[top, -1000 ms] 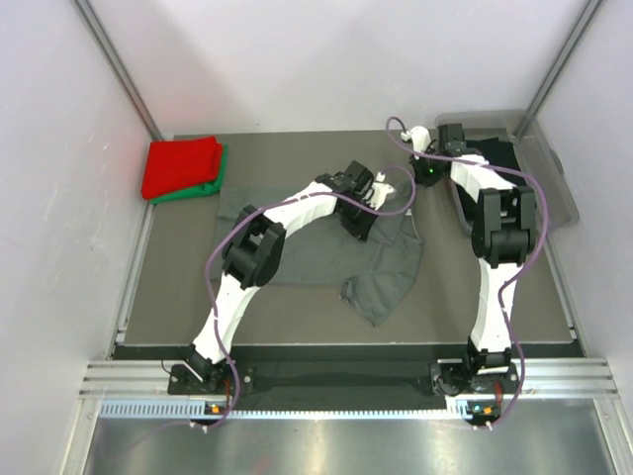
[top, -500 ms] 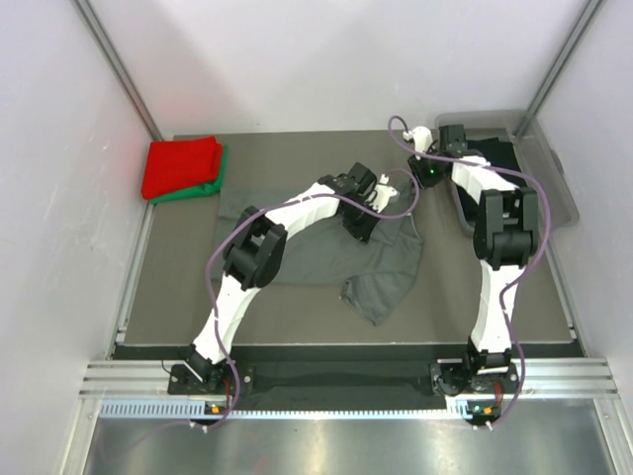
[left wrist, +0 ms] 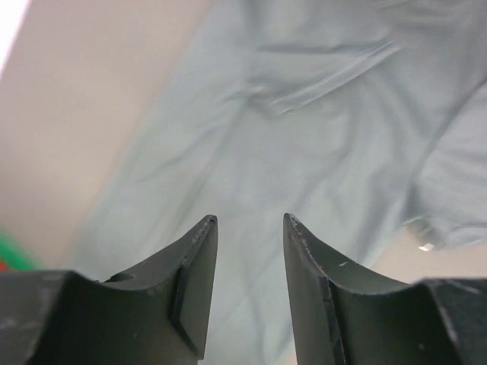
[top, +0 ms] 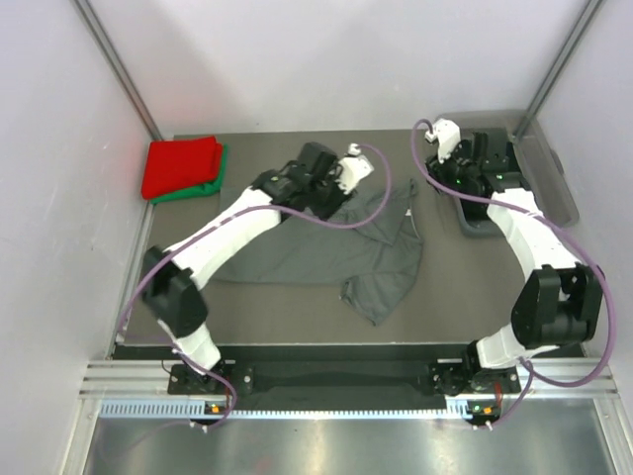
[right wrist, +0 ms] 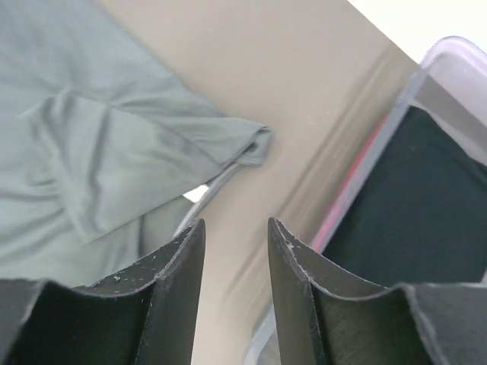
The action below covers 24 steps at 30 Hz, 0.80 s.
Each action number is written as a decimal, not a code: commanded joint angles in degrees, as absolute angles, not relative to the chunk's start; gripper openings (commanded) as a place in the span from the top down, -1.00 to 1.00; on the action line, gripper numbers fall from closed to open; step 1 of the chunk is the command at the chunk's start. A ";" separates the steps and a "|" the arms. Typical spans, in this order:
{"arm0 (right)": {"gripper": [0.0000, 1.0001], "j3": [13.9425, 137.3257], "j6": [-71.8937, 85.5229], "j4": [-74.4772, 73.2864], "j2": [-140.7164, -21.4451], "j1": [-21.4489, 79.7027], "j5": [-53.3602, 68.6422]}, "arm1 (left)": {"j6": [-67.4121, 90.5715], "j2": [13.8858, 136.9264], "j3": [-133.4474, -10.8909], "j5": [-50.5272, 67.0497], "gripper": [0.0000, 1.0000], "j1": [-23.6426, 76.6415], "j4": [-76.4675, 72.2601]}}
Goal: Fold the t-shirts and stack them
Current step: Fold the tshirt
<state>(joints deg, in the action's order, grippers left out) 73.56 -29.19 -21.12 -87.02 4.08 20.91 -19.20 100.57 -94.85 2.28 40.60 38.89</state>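
A dark grey t-shirt (top: 316, 252) lies spread on the mat, one sleeve (top: 381, 287) crumpled toward the front. My left gripper (top: 321, 196) hovers over its far edge, open, with only grey cloth (left wrist: 319, 137) below the empty fingers (left wrist: 249, 220). My right gripper (top: 447, 183) is open and empty (right wrist: 236, 222) above bare mat, between the shirt's right sleeve (right wrist: 99, 152) and the tub. A folded red t-shirt (top: 181, 163) rests on a folded green one (top: 216, 183) at the far left. A black t-shirt (right wrist: 426, 190) lies in the tub.
The clear plastic tub (top: 549, 168) stands at the far right corner, its rim (right wrist: 449, 53) close to my right fingers. White walls and metal posts enclose the mat. The mat's front edge (top: 346, 346) runs just ahead of the arm bases.
Both grippers opened and let go of the grey shirt. The left arm swung back and left over the shirt's far edge. The right gripper drew back toward the tub. The shirt's top edge now lies flat.
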 commanded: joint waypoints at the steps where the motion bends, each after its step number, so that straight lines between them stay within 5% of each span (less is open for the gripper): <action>1: 0.22 70.49 -30.67 -26.17 -85.70 5.27 26.61 | -22.76 94.50 -86.68 -4.30 0.09 37.01 34.81; 11: 0.21 60.21 -39.37 -28.66 -80.95 18.27 22.41 | -21.80 83.77 -69.63 1.82 0.21 20.15 34.89; 24: 0.20 57.32 -42.44 -31.11 -82.63 21.35 24.87 | -25.99 82.18 -59.42 0.53 0.14 13.98 35.25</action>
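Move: The grey t-shirt's near hem corner lies about 33 cm to the left of the left hand, some 12 cm back and 19 cm below. The red shirt stack stands roughly 46 cm left of that hand and 24 cm ahead. For the right hand, the shirt's near shoulder edge is about 16 cm back, 7 cm left and 19 cm down. From that hand the collar tag is around 5 cm left and 2 cm ahead, the near sleeve 16 cm left and 24 cm back. The left hand sweeps about 23 cm left over the shirt towards its near hem corner, rising a touch before sinking some 10 cm, and turns roughly 25 degrees counter-clockwise. The right hand comes back and down about 11 cm each and 8 cm left, towards the near shoulder edge, tipping steeper and turning counter-clockwise; most of its travel is done early. Both grippers stay part open, touching nothing. ##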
